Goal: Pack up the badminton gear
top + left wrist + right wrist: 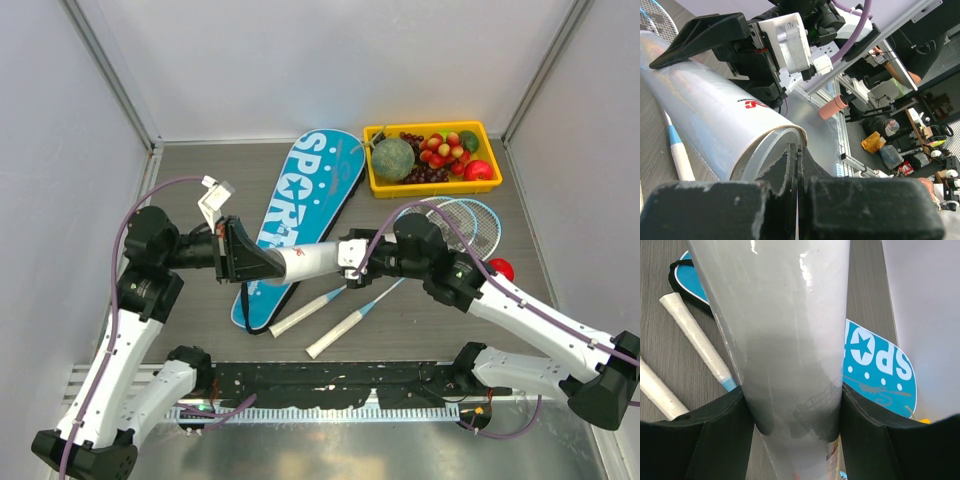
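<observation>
A long white tube (312, 259) hangs level above the table, and my right gripper (349, 251) holds its right end. In the right wrist view both black fingers (715, 435) press the tube (785, 340) from either side. My left gripper (276, 263) is shut, its tips right at the tube's open left end (765, 145); I see nothing between its closed jaws (798, 152). Two light-blue rackets (462, 220) lie under the right arm, white handles (300, 313) pointing to the near left. The blue SPORT bag (305, 195) lies flat behind the tube.
A yellow tray (432, 185) of fruit stands at the back right. A red round fruit (501, 268) lies beside the right arm. Grey walls close in the table on three sides, and a black rail (330, 385) runs along the near edge.
</observation>
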`<state>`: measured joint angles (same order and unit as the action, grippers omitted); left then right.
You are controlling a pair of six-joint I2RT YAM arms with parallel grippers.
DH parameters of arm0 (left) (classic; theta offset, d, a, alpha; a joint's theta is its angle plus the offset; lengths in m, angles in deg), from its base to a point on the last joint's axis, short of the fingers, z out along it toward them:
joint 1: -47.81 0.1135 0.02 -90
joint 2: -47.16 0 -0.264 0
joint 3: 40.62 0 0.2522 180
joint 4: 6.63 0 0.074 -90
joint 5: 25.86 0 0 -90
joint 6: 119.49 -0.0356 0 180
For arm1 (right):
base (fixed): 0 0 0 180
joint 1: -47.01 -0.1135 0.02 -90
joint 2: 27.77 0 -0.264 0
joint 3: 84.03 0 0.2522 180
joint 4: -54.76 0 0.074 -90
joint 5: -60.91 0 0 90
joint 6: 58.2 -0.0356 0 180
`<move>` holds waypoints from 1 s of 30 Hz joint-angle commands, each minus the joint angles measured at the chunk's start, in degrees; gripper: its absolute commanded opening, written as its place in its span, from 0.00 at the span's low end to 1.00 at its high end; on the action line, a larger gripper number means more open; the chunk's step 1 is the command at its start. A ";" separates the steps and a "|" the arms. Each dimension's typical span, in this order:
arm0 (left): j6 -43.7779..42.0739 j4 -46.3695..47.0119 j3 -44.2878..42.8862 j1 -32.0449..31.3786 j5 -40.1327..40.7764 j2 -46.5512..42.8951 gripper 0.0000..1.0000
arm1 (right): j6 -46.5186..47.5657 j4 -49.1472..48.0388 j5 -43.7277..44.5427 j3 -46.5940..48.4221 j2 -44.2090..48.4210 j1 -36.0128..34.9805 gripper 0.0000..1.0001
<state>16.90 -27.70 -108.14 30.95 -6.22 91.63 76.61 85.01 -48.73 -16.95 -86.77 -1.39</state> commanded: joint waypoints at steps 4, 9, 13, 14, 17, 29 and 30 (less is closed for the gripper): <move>3.44 4.15 -0.65 -0.19 -2.58 -0.96 0.00 | 2.64 -6.21 -0.93 -0.94 2.49 -0.38 0.45; 3.71 3.53 -1.79 -0.28 -2.23 -0.26 0.00 | 1.59 -7.08 -1.63 -1.20 2.84 -0.38 0.45; 3.88 3.62 -3.81 -0.19 -0.74 0.70 0.00 | -0.25 -8.84 -2.42 -1.90 2.75 -0.38 0.45; 4.06 3.71 -4.42 -0.19 -0.65 0.88 0.00 | -0.78 -9.54 -2.51 -2.25 2.84 -0.38 0.45; 4.50 3.88 -5.74 -0.19 -0.47 1.94 0.00 | -2.01 -11.39 -2.86 -2.96 3.01 -0.38 0.45; 6.70 9.95 -13.90 -0.19 -1.00 6.76 0.24 | -5.27 -14.73 -4.71 -5.50 3.19 -0.38 0.44; 5.56 8.73 -15.66 -0.19 -1.26 7.56 0.27 | -5.35 -14.82 -4.62 -5.51 3.19 -0.46 0.44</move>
<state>22.97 -22.81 -116.27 30.93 -6.46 97.49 72.00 76.16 -51.96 -22.63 -85.39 -1.53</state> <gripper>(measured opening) 0.221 0.633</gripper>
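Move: The lid sits at the mouth of the shuttlecock tube, its middle about 3 cm below the left hand and otherwise level with it. From the right hand, which already grips the tube farther down, it is some 16 cm left, 6 cm back and 8 cm higher. On the table roughly 33 cm below the left hand, the two racket handles lie about 2 cm ahead and 8 cm right; the blue bag's middle is some 25 cm ahead and 4 cm right. The left fingers, closed against the lid at the tube's mouth, come away from it: after easing back half a centimetre the hand rises about 4.5 cm, drifting forward near the end, and the fingers part slightly only late in the rise. The right hand keeps its grip on the tube, shifting it about 1 cm left and back and tilting some 5 degrees so its left side rises. ##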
